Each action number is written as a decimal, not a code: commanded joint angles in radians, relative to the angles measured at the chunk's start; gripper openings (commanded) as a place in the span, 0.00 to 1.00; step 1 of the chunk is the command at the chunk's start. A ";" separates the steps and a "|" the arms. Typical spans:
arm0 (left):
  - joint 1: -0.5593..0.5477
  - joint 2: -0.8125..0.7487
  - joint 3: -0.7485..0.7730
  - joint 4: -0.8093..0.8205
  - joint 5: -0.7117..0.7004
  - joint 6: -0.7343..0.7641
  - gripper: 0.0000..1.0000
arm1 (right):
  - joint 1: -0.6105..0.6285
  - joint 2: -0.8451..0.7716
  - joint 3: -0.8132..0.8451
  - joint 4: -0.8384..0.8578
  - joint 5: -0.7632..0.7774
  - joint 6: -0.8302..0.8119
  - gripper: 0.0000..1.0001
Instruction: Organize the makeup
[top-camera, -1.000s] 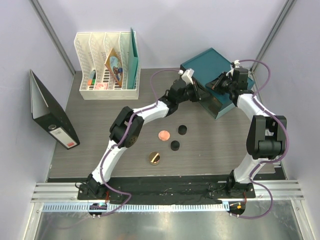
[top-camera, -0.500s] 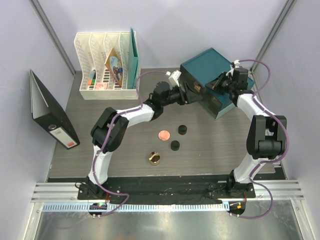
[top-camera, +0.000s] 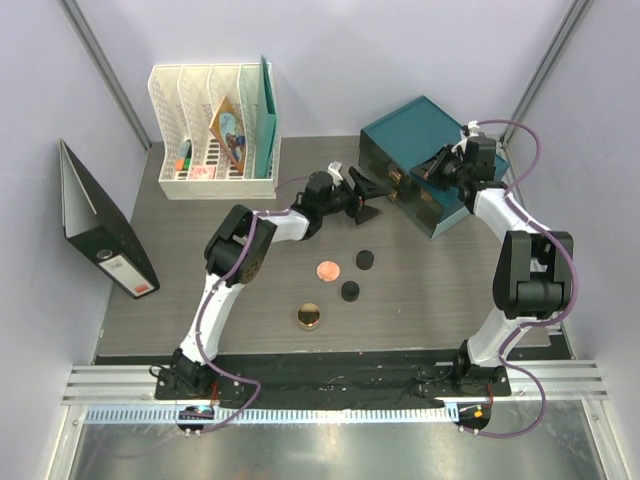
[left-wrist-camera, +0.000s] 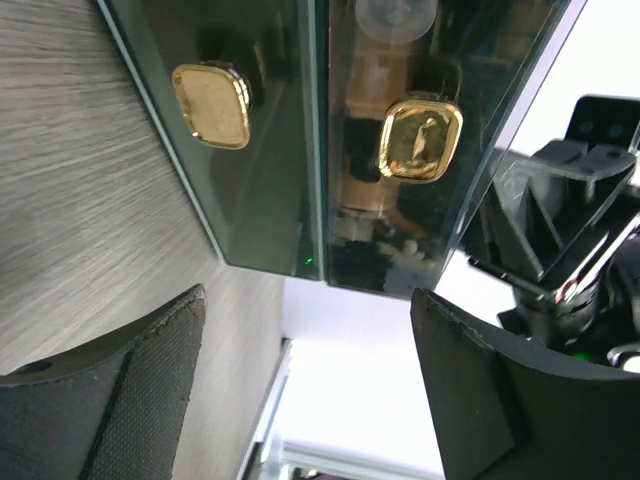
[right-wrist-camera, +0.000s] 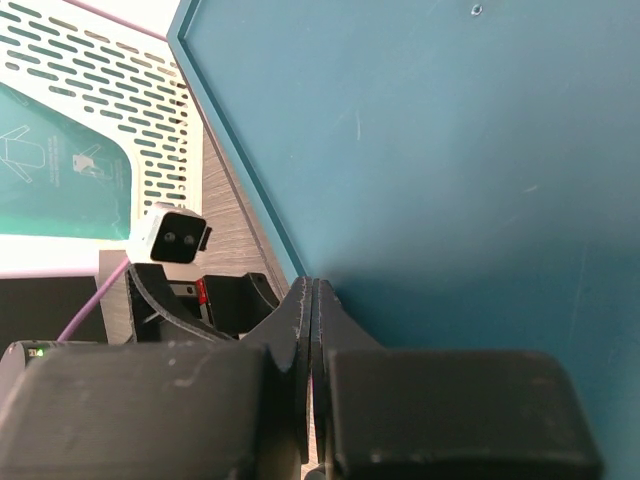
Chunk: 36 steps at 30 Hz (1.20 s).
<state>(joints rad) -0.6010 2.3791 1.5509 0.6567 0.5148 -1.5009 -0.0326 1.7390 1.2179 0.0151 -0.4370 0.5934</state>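
Note:
On the table lie a coral round compact (top-camera: 327, 269), two black pots (top-camera: 364, 261) (top-camera: 349, 291) and a gold jar (top-camera: 308, 317). My left gripper (top-camera: 377, 198) (left-wrist-camera: 305, 385) is open and empty, just left of the teal drawer box (top-camera: 415, 150). In the left wrist view, two glass drawer fronts with gold handles (left-wrist-camera: 210, 105) (left-wrist-camera: 421, 140) face it. A beige bottle (left-wrist-camera: 372, 105) shows through the right front. My right gripper (top-camera: 442, 164) (right-wrist-camera: 312, 300) is shut on nothing over the box's teal top (right-wrist-camera: 450, 150).
A white file organizer (top-camera: 215, 130) with papers and small red and green pieces stands at the back left. A black binder (top-camera: 105, 235) leans at the left wall. The left arm's wrist camera (right-wrist-camera: 170, 235) shows beyond the box edge.
My left gripper has opened and drawn back to the left, away from the drawer fronts. The right arm and the items on the table have not moved.

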 joint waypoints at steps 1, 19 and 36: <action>-0.006 -0.001 0.070 -0.009 -0.038 -0.090 0.80 | 0.005 0.100 -0.092 -0.342 0.092 -0.073 0.02; -0.019 0.103 0.164 -0.154 -0.229 -0.171 0.63 | 0.005 0.106 -0.086 -0.342 0.087 -0.072 0.01; -0.029 0.154 0.325 -0.391 -0.226 -0.036 0.47 | 0.005 0.117 -0.084 -0.342 0.089 -0.072 0.01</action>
<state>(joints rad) -0.6247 2.5370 1.8362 0.3344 0.2871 -1.5963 -0.0326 1.7412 1.2194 0.0147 -0.4404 0.5930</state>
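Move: Some 6 cm ahead of the open left hand, 4 cm to its right and 6 cm below it is the lower drawer's gold knob. The upper drawer's knob is right above that one, nearly level with the hand. On the table, about 10 cm down, a black cap lies 8 cm back and 2 cm left, and the pink disc 11 cm back and 12 cm left. From the right hand the lower knob is about 6 cm left, 1 cm ahead and 11 cm down. Reaching forward along the drawer front, the left hand rises slightly, then sinks, ending about 5 cm farther out and 5 cm lower, its fingertips brought close around the lower drawer's knob. The wrist tips down and swings counter-clockwise, some 10–15 degrees each, while the fingers narrow from wide to about half open; contact with the knob can't be made out. The closed right hand stays on the box top. ##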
